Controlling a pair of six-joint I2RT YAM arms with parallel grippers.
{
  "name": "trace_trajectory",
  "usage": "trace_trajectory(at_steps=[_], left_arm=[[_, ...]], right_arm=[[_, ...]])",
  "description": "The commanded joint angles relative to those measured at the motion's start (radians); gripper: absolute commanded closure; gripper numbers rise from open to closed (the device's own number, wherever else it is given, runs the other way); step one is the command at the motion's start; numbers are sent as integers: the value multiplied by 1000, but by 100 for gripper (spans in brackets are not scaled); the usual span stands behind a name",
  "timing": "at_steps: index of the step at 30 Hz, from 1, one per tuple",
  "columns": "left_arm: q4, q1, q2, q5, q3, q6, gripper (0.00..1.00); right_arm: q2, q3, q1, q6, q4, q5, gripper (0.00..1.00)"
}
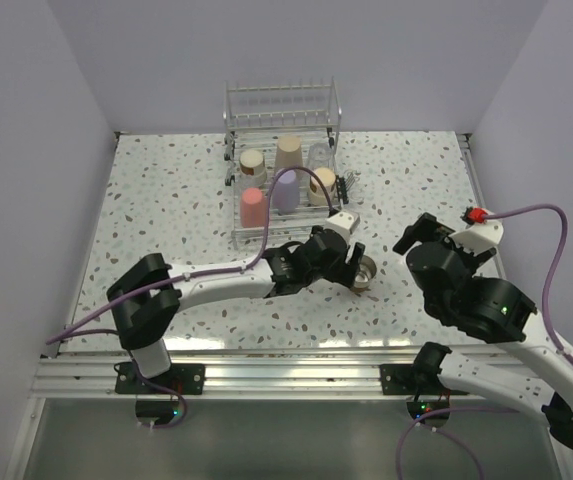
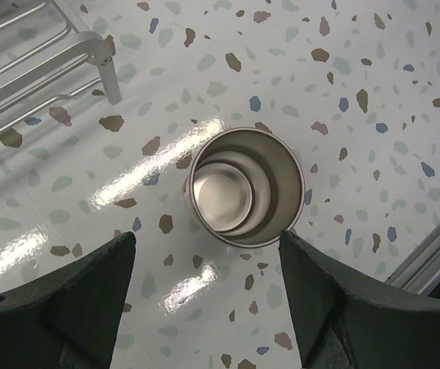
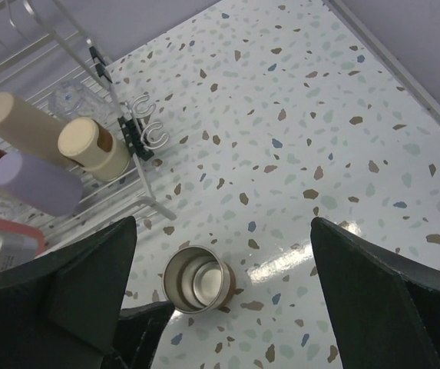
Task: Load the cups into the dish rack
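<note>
A metallic cup stands upright and mouth up on the table, just right of the dish rack's front corner. My left gripper is open right over it. In the left wrist view the cup lies just past the fingertips, with the right finger close to its rim and nothing between the jaws. The rack holds a beige cup, a lavender cup, a coral-pink cup, two tan-based cups and a clear cup. My right gripper hangs open and empty above the table, right of the metallic cup.
The rack's small side basket with hooks sticks out to the rack's right. A rack foot stands close to the cup's left. The table's aluminium front rail runs behind both arms, and purple walls close in the back and sides.
</note>
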Motion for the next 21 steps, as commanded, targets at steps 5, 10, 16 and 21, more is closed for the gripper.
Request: trace_trajectory(at_steps=[5,10,16,21], left_arm=[[35,-2,135,-3,155,-14,23],[14,1,193,-22,192,-6,30],[-40,1,248,-29,232,-9,46],[-69,2,264,-49,238,-21,60]], right_arm=[[-11,-17,2,51,-20,22,2],[-22,-37,2,51,-14,13,2],[-22,-48,2,52,-8,11,2],[-10,-62,2,54,5,0,2]])
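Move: The steel cup standing alone on the table lies some 7 cm to the left hand's right, about 2 cm ahead and 10 cm below. The rack's near right corner is roughly 11 cm ahead of that hand, 2 cm to its right and 10 cm down; the beige-bottomed cup in the rack is about 23 cm ahead, 2 cm left, 5 cm below. From the right hand, the steel cup lies about 4 cm ahead, 12 cm left and 26 cm below. Down and to the right, slightly forward, the left hand eases about 6 cm towards the steel cup, the sideways part dying out so that it ends sinking nearly straight down. The fingers narrow from wide to under half open, one tip over the cup's mouth and the other just outside its forward-left rim; no grip is visible yet. ##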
